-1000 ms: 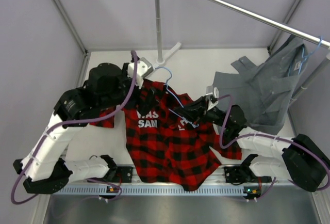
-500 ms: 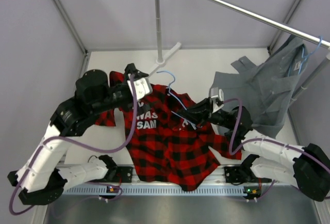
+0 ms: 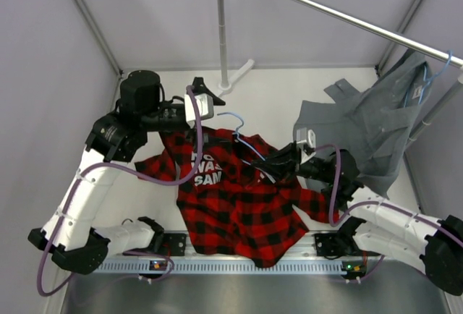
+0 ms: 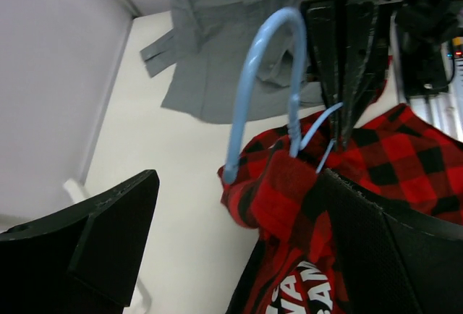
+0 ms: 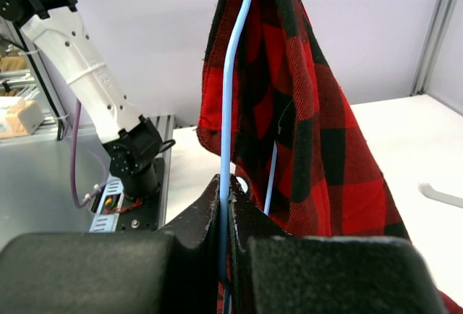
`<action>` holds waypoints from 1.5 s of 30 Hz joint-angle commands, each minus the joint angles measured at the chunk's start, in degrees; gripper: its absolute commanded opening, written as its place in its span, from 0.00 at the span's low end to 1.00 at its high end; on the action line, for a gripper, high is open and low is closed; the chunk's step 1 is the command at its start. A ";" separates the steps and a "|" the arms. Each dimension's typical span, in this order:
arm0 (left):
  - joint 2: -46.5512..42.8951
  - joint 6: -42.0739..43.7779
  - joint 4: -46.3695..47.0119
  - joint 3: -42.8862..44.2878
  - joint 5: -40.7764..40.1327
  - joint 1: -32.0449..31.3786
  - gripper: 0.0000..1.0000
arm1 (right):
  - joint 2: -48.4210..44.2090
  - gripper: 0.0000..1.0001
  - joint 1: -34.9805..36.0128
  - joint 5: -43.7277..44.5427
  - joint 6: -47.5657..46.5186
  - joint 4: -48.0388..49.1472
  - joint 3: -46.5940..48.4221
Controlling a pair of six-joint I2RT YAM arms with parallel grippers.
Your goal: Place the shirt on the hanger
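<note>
The red-and-black plaid shirt (image 3: 235, 202) lies spread on the table, its white lettering showing near the collar. The light-blue hanger (image 3: 233, 120) has its hook sticking out past the collar, with its frame partly inside the shirt. My right gripper (image 3: 281, 162) is shut on the hanger's wire (image 5: 233, 97), and the shirt (image 5: 296, 104) drapes over the wire. My left gripper (image 3: 210, 101) hovers open above and behind the collar, holding nothing. In the left wrist view the hanger's hook (image 4: 260, 75) and the shirt's collar (image 4: 286, 184) lie beyond my open left gripper (image 4: 235, 202).
A grey garment (image 3: 376, 122) hangs on another blue hanger from the metal rail (image 3: 325, 9) at the right and spills onto the table. The rail's upright pole (image 3: 222, 32) stands at the back centre. Walls close in on the left and back.
My left arm has lifted off the shirt's collar and moved slightly right, gripper open. The right gripper has shifted slightly right, still holding the hanger.
</note>
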 commanded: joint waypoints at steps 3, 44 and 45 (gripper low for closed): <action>0.47 2.19 -2.67 -1.10 9.08 0.33 0.91 | -2.39 0.00 -1.10 -2.65 -2.45 -0.11 3.52; -0.58 -0.61 -4.08 -6.46 8.30 0.94 0.00 | -10.37 1.00 -3.04 6.69 -6.40 -24.57 8.52; -1.19 -3.06 -2.42 -7.16 6.81 1.03 0.00 | -11.69 1.00 -3.04 10.49 -5.45 -27.60 8.62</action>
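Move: The shirt collar with the hanger's neck poking out of it lies about 3 cm back, 3 cm to the right and 5 cm below my open left hand. The blue hook stands some 4 cm to that hand's right, 1 cm back and about level with it. My right fingertips, shut on the hanger, are roughly 6 cm back, 11 cm right and 11 cm below my left hand; from them the collar is about 3 cm forward, 8 cm left and 6 cm up. I lower my left hand about 5 cm towards the collar while easing it back some 3 cm and tipping it roughly 15 degrees, then shut its fingers on the bunched red cloth at the hanger's neck. My right hand keeps its pinch on the hanger almost in place, drifting a centimetre or so right, and only at the end opens wide to let go. ##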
